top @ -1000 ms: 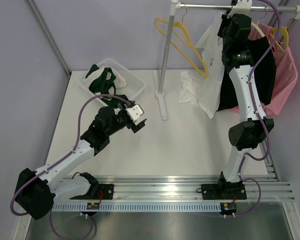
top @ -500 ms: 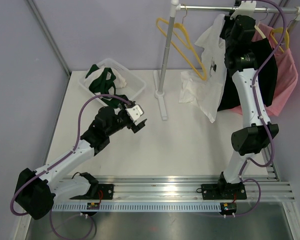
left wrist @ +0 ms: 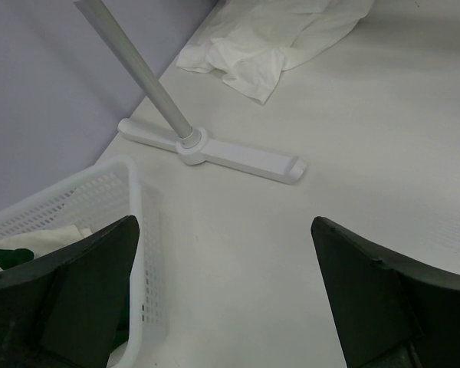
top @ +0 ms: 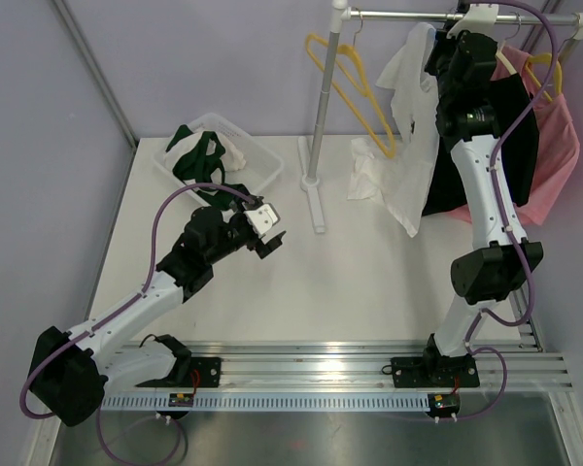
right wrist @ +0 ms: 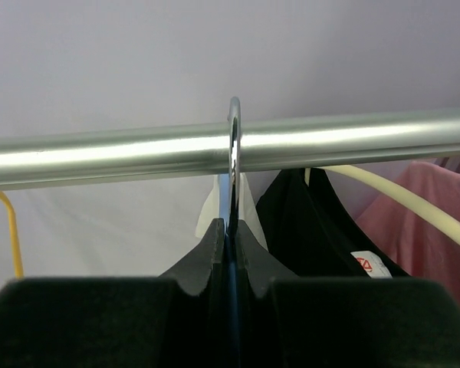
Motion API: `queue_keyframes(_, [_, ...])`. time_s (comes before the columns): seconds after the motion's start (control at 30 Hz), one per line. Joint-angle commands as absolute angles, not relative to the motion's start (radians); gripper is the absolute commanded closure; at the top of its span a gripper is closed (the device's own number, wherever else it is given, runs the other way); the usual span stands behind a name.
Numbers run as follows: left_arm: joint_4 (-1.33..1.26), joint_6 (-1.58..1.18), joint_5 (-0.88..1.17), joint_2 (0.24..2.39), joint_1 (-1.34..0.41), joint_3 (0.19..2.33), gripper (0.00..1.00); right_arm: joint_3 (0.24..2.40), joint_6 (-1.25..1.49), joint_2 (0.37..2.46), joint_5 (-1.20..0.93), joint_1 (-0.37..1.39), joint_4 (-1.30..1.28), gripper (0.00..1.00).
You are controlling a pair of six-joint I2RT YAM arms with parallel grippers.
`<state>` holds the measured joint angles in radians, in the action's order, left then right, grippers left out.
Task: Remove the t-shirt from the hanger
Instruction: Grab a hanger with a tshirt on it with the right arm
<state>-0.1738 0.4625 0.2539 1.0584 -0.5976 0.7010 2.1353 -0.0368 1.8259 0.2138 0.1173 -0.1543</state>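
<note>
A white t-shirt (top: 408, 126) hangs from a hanger on the silver rail (top: 418, 15) of the clothes rack, and its lower part trails on the table. My right gripper (top: 447, 39) is raised to the rail and shut on the metal hook of that hanger (right wrist: 234, 153), which loops over the rail (right wrist: 353, 138). A strip of the white shirt (right wrist: 211, 211) shows behind the fingers. My left gripper (top: 270, 236) hovers open and empty over the table's middle left, far from the shirt. In the left wrist view, the shirt's crumpled end (left wrist: 268, 38) lies on the table.
A black garment (top: 510, 126) and a pink one (top: 554, 146) hang to the right of the white shirt. Empty yellow hangers (top: 355, 87) hang on the left. The rack's pole and foot (top: 314, 184) stand mid-table. A white basket (top: 219, 155) holds green and white clothes.
My right gripper has risen a little to the rail, and the white shirt has lifted and shifted with it. The left arm has not moved.
</note>
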Motion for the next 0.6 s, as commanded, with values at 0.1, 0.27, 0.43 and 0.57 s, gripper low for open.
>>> queue_keyframes(0.1, [-0.209, 0.459, 0.275, 1.069, -0.603, 0.744, 0.01, 2.134, -0.006, 1.755, 0.150, 0.126, 0.064, 1.00])
queue_keyframes(0.27, [-0.209, 0.460, 0.273, 1.069, -0.603, 0.744, 0.01, 2.144, -0.015, 1.759, 0.190, 0.162, 0.086, 1.00])
queue_keyframes(0.43, [-0.203, 0.465, 0.270, 1.081, -0.603, 0.749, 0.01, 2.189, -0.084, 1.773, 0.229, 0.209, 0.057, 1.00])
queue_keyframes(0.57, [-0.199, 0.468, 0.275, 1.075, -0.603, 0.747, 0.01, 2.189, -0.060, 1.753, 0.193, 0.213, 0.020, 1.00])
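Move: Just above the right hand, which already pinches the blue hanger of the white t-shirt by its neck, runs the rail, about 5 cm up and barely 1 cm ahead. The white t-shirt hangs some 20 cm below, about level sideways. The empty yellow hanger hangs roughly 17 cm to the hand's left and 8 cm lower, level with it in reach; the black top is about 10 cm right and 20 cm lower, equally level. From the idle left hand, the rail at the held hook lies about 25 cm ahead, 34 cm right and 30 cm higher. Sliding left along the rail towards the empty yellow hanger, the right hand carries the blue hanger by about 5 cm and raises it 2 to 3 cm; the rise starts first, the sideways travel quickens later. Its fingers keep their shut grip below the hook while the wrist tips up and turns counter-clockwise, each some 5 degrees. ##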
